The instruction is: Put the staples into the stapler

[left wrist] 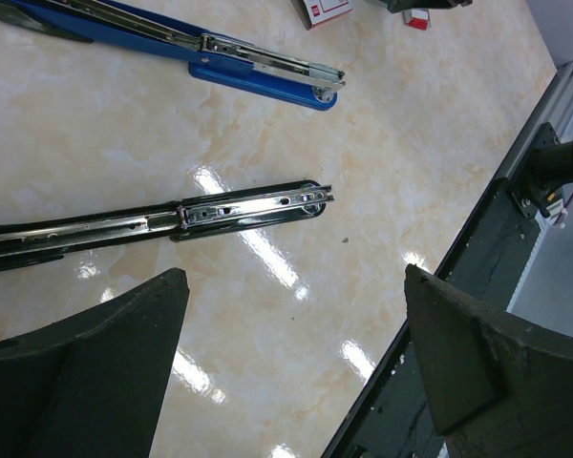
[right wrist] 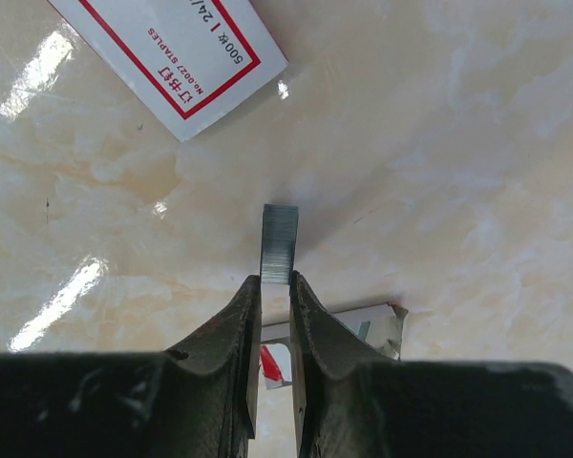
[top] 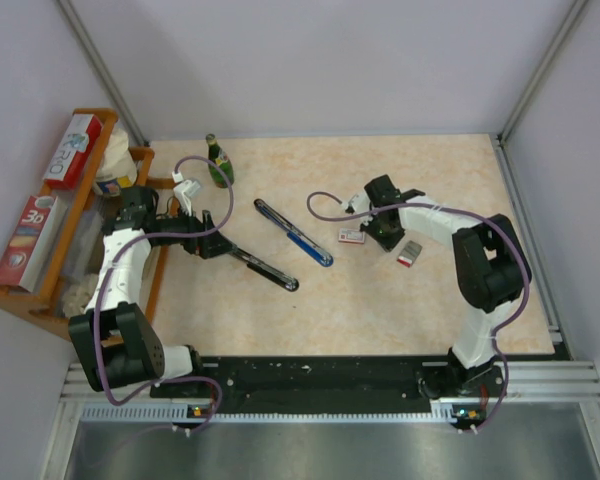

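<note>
A short grey strip of staples (right wrist: 279, 243) sticks out from the tips of my right gripper (right wrist: 275, 280), which is shut on it just above the table. The white staple box with a red label (right wrist: 172, 57) lies beyond it, and the small inner tray (right wrist: 363, 329) lies under the fingers. From above, the right gripper (top: 380, 232) hangs between the box (top: 352, 236) and the tray (top: 409, 252). A blue stapler (top: 293, 232) and a black stapler (top: 265, 270) lie opened flat. My left gripper (left wrist: 296, 277) stands open and empty beside the black stapler (left wrist: 220, 212).
A green bottle (top: 218, 162) stands at the back left. A wooden rack (top: 50, 290) holding boxes and a tub sits along the left edge. A black rail (top: 320, 375) runs along the near edge by the arm bases. Walls close in the back and sides.
</note>
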Available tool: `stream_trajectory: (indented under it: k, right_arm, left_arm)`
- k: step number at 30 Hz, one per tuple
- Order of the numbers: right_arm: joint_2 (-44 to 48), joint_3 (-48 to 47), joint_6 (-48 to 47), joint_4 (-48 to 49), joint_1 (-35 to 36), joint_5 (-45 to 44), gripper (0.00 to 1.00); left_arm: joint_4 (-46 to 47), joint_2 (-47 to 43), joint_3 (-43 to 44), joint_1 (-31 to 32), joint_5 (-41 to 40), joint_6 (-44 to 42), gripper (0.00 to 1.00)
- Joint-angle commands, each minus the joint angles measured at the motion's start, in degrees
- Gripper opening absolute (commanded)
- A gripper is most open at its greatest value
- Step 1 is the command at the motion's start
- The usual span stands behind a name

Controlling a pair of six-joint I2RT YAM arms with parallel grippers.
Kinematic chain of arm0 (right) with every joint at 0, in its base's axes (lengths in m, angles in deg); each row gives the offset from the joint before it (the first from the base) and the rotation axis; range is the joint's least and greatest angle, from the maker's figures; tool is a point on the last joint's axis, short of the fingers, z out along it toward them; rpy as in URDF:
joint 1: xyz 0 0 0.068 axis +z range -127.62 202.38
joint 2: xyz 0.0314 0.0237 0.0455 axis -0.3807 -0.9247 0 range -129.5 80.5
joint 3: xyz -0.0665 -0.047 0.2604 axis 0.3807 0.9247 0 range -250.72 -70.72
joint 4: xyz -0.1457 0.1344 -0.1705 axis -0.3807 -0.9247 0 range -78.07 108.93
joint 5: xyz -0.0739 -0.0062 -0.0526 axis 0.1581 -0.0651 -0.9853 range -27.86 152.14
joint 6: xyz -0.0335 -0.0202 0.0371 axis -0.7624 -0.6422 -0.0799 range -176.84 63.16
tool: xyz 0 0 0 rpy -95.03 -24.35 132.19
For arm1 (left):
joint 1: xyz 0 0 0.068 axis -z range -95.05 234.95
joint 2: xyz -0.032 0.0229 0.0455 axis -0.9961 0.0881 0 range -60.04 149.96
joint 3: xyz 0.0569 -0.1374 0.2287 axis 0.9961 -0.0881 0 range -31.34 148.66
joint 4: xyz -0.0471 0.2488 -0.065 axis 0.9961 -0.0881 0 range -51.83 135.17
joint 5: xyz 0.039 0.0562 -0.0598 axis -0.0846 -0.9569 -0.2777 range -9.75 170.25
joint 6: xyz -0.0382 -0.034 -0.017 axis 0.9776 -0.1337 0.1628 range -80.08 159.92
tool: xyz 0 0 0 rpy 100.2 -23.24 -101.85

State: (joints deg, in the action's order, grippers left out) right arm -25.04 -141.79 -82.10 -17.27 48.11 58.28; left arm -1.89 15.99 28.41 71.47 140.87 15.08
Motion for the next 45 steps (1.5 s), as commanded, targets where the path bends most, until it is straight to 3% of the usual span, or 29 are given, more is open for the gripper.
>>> stream_trajectory:
  k: [1,10,21,28,32,36,39,45]
  right_arm:
    - [-0.2,-3.2,-1.6,-2.9,0.2,0.3,0.14]
    - [0.5,-3.9,-2.9,-6.3,0.2,6.4,0.14]
    - [2.1,-4.6,-5.1,-10.8,-0.3,5.9,0.15]
    - [4.6,-5.8,-3.9,-10.6,-0.3,13.4,0.14]
    - [9.3,-5.3,-4.6,-9.9,-0.3,19.4,0.14]
    - [14.2,-4.6,-5.7,-9.8,-0.6,26.5,0.15]
    - [16.4,-4.4,-5.4,-10.0,-1.5,31.2,0.15]
    - [17.7,-5.4,-7.1,-14.1,-2.4,45.4,0.15]
  left_arm:
    - [-0.3,-0.6,0.2,-0.5,1.4,-1.1,0.99]
    - [-0.3,-0.4,0.1,-0.4,1.7,-1.2,0.99]
    - [-0.2,-0.4,0.1,-0.6,1.8,-1.1,0.99]
    - [-0.4,-1.1,0.5,0.1,1.6,-0.7,0.99]
    - [0.8,-4.8,0.8,6.7,-4.4,-0.7,0.99]
    - [3.6,-9.0,0.5,19.9,-13.4,-3.8,0.99]
    - [4.4,-8.4,1.1,25.0,-11.8,-7.7,0.99]
    - [1.3,-0.6,10.0,28.7,-6.8,-14.7,0.99]
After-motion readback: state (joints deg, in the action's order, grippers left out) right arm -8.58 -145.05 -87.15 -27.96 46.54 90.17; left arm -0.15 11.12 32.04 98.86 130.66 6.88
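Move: The right hand, about 3 cm above the table, already holds a staple strip. The black stapler's magazine lies some 28 cm to its left and 7 cm back, the blue stapler 23 cm left and 3 cm ahead. The white staple box is about 9 cm left and 3 cm ahead, the opened grey box 6 cm right and 2 cm back. From the open left hand the magazine is about 12 cm right, 5 cm back and 17 cm below; the blue stapler, 17 cm right and 5 cm ahead. Keeping the staple strip pinched upright in its fingertips, the right hand first eases back about 3 cm just above the table, then climbs some 11 cm while swinging left towards the black stapler, tilting about 30 degrees so the tips point leftward. Late on, the left hand, still wide open and touching nothing, sweeps about 10 cm right and a little back over the black stapler, turning clockwise. ##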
